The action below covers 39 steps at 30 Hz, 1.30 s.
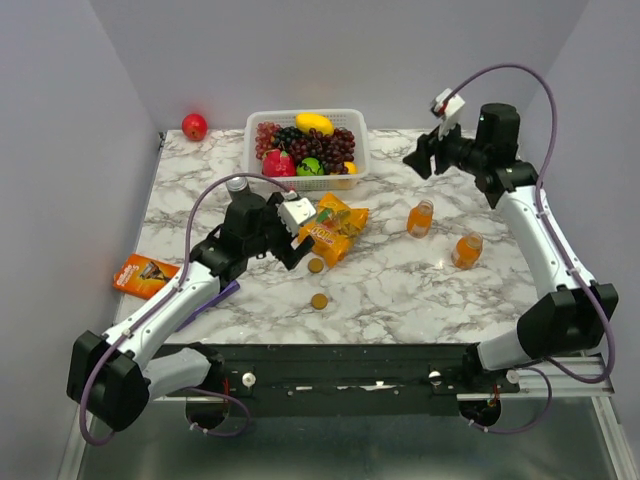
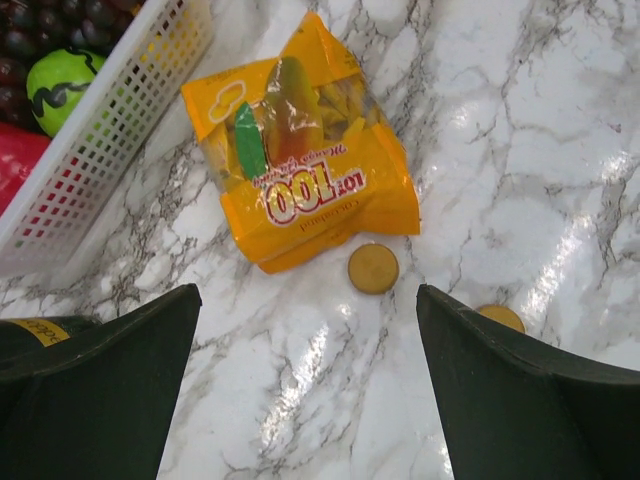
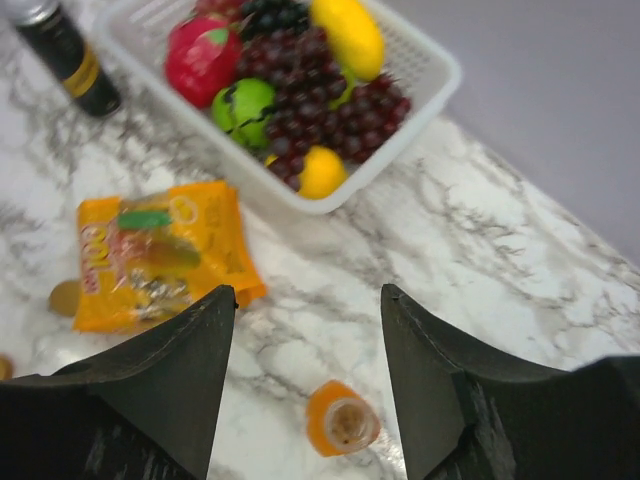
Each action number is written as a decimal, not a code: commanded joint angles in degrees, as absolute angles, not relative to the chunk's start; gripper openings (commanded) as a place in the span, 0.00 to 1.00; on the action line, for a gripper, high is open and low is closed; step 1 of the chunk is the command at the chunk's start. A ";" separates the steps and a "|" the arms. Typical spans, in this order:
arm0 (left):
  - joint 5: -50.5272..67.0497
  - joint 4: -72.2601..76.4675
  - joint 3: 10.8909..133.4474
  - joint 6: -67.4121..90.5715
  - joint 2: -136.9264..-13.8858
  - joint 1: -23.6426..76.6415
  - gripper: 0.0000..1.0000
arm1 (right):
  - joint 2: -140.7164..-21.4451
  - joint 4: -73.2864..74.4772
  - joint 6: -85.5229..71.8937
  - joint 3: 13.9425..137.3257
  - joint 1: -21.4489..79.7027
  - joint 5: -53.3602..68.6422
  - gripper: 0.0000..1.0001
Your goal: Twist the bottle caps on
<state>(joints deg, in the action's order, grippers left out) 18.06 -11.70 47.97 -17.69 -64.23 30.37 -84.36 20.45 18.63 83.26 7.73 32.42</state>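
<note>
Two golden-orange bottle caps lie flat on the marble, one (image 1: 316, 265) just below the snack bag and one (image 1: 319, 300) nearer the front. My left gripper (image 1: 298, 250) hovers open beside them. In the left wrist view the near cap (image 2: 373, 268) lies ahead of the gripper (image 2: 308, 295), and the other cap (image 2: 499, 317) peeks out behind the right finger. Two uncapped orange bottles (image 1: 421, 217) (image 1: 467, 250) stand at the right. My right gripper (image 1: 420, 160) is raised behind them, open and empty (image 3: 308, 292). One bottle (image 3: 342, 420) shows below it, mouth up.
A yellow snack bag (image 1: 333, 228) lies mid-table next to the caps. A white basket (image 1: 356, 165) of fruit stands at the back, with a red apple (image 1: 194, 126) to its left. A dark can (image 3: 68, 50) stands near the basket. An orange packet (image 1: 145, 275) lies at the left edge.
</note>
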 commanded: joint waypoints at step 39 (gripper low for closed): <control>27.95 -22.59 44.21 -21.36 -58.97 26.28 0.99 | -98.96 42.36 30.76 83.32 12.84 6.41 0.62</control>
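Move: The right gripper's orange bottle stands open about 24 cm below it, some 2 cm nearer the base and 5 cm to its right. The other orange bottle is about 10 cm back and 16 cm right of that gripper; the orange snack bag lies about 15 cm to its left and 2 cm back. From the left gripper, the bottle is about 10 cm ahead, 27 cm right and 12 cm lower, with a yellow cap some 3 cm back, 3 cm right, 16 cm below. Bring the right gripper down about 16 cm to the uncapped mouth of the farther orange bottle: first swing back and left while sinking, then reverse forward and right as the descent goes on, tipping the fingers steeply down, fingers kept open. Draw the open left gripper back some 4 cm, lowering it and easing left, away from the snack bag. ##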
